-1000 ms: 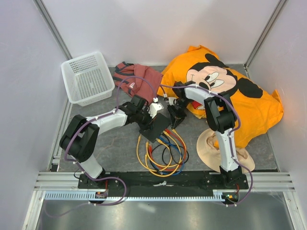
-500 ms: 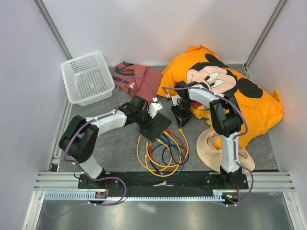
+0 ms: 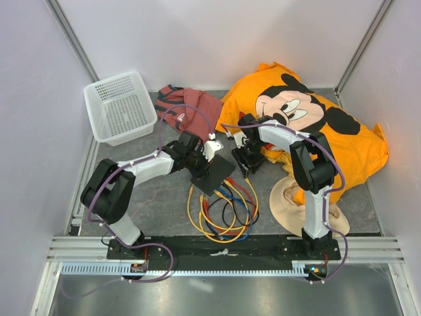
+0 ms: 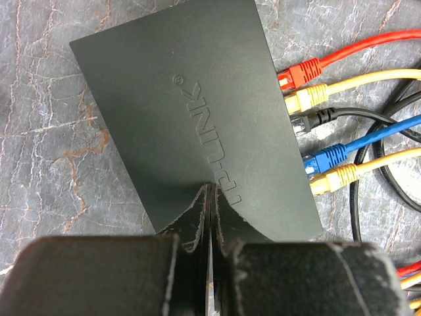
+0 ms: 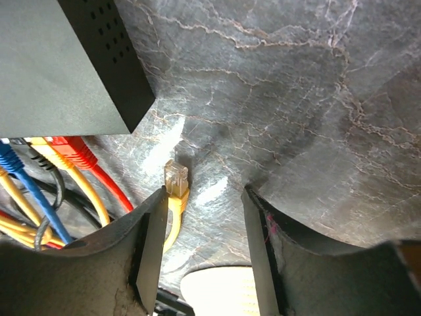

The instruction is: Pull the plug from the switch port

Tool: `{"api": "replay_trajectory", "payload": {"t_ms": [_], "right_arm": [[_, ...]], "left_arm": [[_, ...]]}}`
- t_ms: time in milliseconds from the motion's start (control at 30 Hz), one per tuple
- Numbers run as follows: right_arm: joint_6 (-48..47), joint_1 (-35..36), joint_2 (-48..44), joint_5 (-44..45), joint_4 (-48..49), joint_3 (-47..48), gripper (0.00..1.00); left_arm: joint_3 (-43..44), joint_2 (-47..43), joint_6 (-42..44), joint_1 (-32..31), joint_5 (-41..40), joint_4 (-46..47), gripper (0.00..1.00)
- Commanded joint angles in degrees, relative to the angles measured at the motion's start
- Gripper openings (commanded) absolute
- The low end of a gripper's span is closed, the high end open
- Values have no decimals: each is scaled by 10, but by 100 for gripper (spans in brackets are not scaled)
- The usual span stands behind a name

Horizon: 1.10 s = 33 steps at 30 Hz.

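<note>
The switch (image 4: 191,105) is a flat black box marked TP-LINK, lying on the grey table (image 3: 151,191). My left gripper (image 4: 209,192) is shut, its tips resting on the switch's top. Red (image 4: 299,72), yellow (image 4: 308,97), black (image 4: 309,121), blue (image 4: 325,158) and yellow (image 4: 335,176) plugs sit in the ports along one edge. A loose yellow plug (image 5: 175,179) lies on the table just off the switch's corner (image 5: 112,72). It lies beside the left finger of my right gripper (image 5: 204,197), which is open and holds nothing. From above, the right gripper (image 3: 245,160) stands just right of the switch (image 3: 214,176).
Coiled cables (image 3: 223,210) spread in front of the switch. A white basket (image 3: 118,105) stands at the back left, with a red cloth (image 3: 191,108) beside it. An orange Mickey shirt (image 3: 329,138) covers the right side, and a beige hat (image 3: 293,197) lies near the right arm.
My right gripper has opened and shifted slightly right, away from the switch, and the yellow plug now lies loose on the table. The left gripper has stayed shut on top of the switch.
</note>
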Motion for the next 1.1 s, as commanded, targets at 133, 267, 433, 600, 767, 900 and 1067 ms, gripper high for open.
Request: {"api": "replay_trajectory", "payload": {"t_ms": [133, 267, 433, 600, 767, 900, 1067], "right_arm": [[-43, 30, -2, 55, 50, -47, 53], [-57, 41, -38, 28, 59, -72, 50], [-91, 50, -42, 43, 49, -81, 57], [-84, 59, -42, 97, 73, -95, 42], [-74, 56, -69, 133, 88, -93, 16], [-75, 30, -105, 154, 87, -23, 7], [-101, 4, -126, 113, 62, 157, 1]], "left_arm": [[0, -6, -10, 0, -20, -2, 1], [2, -6, -9, 0, -25, -3, 2], [3, -1, -15, 0, -20, -1, 2], [10, 0, -18, 0, -20, -4, 2], [5, -4, -18, 2, -25, -6, 2], [-3, -13, -15, 5, -25, -10, 2], [-11, -33, -23, 11, -24, -12, 2]]}}
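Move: The loose yellow plug lies on the table just inside the right hand's open fingers, roughly 1 cm to the left of the hand point, 1 cm back and 1 cm lower. The switch's middle is about 12 cm to the right hand's left and level with it; the red plug still in its port is some 5 cm left and 3 cm back. The orange bag's middle lies 13 cm ahead and 17 cm to the right. From the left hand the loose plug is about 13 cm to the right, level, 2 cm lower. Easing about 1 cm back and left, the right hand sets its fingers around the yellow plug and closes them to pinch it, then quickly carries it forward and up, about 5 cm each way, away from the switch, the fingertips swinging outward nearly 20 degrees. The left hand stays put, closed fingertips still on the switch's top. ##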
